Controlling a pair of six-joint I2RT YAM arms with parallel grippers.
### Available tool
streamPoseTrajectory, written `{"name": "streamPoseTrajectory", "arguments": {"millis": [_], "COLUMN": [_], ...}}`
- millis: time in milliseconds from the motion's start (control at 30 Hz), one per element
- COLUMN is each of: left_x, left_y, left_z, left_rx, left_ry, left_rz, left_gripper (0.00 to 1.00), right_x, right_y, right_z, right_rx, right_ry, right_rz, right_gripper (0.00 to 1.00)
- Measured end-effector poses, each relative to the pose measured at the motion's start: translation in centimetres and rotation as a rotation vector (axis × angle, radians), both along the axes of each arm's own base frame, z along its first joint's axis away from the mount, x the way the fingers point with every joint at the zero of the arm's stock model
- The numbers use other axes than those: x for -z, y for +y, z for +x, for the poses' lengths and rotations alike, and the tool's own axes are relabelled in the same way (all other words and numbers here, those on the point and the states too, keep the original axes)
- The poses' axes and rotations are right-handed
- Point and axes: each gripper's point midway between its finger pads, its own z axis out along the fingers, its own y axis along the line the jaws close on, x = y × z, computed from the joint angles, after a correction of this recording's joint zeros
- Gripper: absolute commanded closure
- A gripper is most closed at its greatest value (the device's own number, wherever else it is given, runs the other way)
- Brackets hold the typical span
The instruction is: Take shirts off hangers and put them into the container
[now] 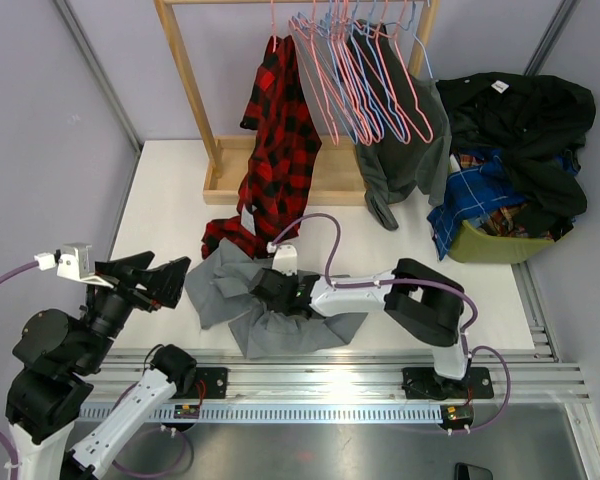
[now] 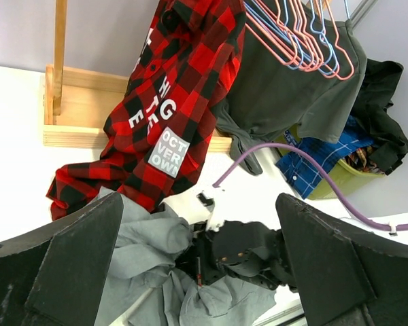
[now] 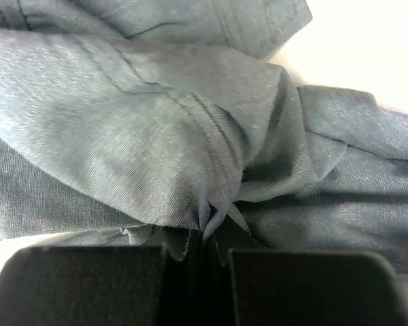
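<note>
A light grey shirt [image 1: 225, 290] [image 3: 156, 122] lies crumpled on the white table, off any hanger. My right gripper [image 1: 270, 290] [image 3: 207, 251] is shut on a pinched fold of it. My left gripper [image 1: 165, 280] [image 2: 198, 200] hangs open and empty to its left, above the table. A red-and-black plaid shirt [image 1: 280, 130] [image 2: 183, 88] droops from the rail down onto the table. A dark grey shirt [image 1: 400, 160] [image 2: 279, 95] hangs among several pink and blue wire hangers [image 1: 365, 70] [image 2: 299, 34]. The yellow-green container [image 1: 485, 245] [image 2: 340, 180] stands at the right, heaped with clothes.
The wooden rack [image 1: 190, 80] stands at the back, with its base [image 1: 230, 175] on the table. A black shirt [image 1: 520, 110] and blue plaid cloth [image 1: 470, 195] spill over the container. A purple cable [image 1: 325, 240] arcs above the right arm.
</note>
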Motion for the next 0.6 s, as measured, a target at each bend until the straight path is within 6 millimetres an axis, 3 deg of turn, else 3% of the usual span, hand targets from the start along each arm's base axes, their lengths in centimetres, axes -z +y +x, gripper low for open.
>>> {"name": "streamPoseTrajectory", "arguments": {"millis": [200, 333, 433, 500, 600], "left_x": [0.0, 0.0, 0.0, 0.0, 0.0], "left_y": [0.0, -0.2, -0.5, -0.7, -1.2], "left_z": [-0.2, -0.2, -0.1, 0.0, 0.2], "left_rx": [0.004, 0.011, 0.025, 0.034, 0.049], "left_ry": [-0.001, 0.0, 0.007, 0.013, 0.023], "left_rz": [-0.006, -0.012, -0.013, -0.015, -0.018], "left_gripper": [0.01, 0.01, 0.01, 0.01, 0.01], "right_x": [-0.7, -1.2, -1.7, -3.0, -6.7], "right_y": [-2.1, -7.6, -13.4, -16.3, -19.3], "right_z": [-0.2, -0.6, -1.6, -2.1, -1.0], "right_rx": [0.131, 0.256, 0.342, 0.379, 0.448], "right_ry": [0.017, 0.048, 0.052, 0.038, -0.023], "right_rz": [0.134, 0.106, -0.025, -0.09, -0.074], "right_gripper": [1.0, 1.0, 1.0, 1.0, 1.0]}}
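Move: The right hand, low over the table with the grey shirt already pinched, has the container about 59 cm to its right, 19 cm farther out and some 8 cm higher. The plaid shirt's hem lies roughly 12 cm ahead and 3 cm left, about level; the hanging dark shirt is some 28 cm ahead, 31 cm right and 20 cm up. From the left hand the container is about 70 cm right, 17 cm ahead and 25 cm lower. The right hand keeps its pinch and drags the grey shirt about 19 cm right towards the container, finally rising, turning clockwise. ##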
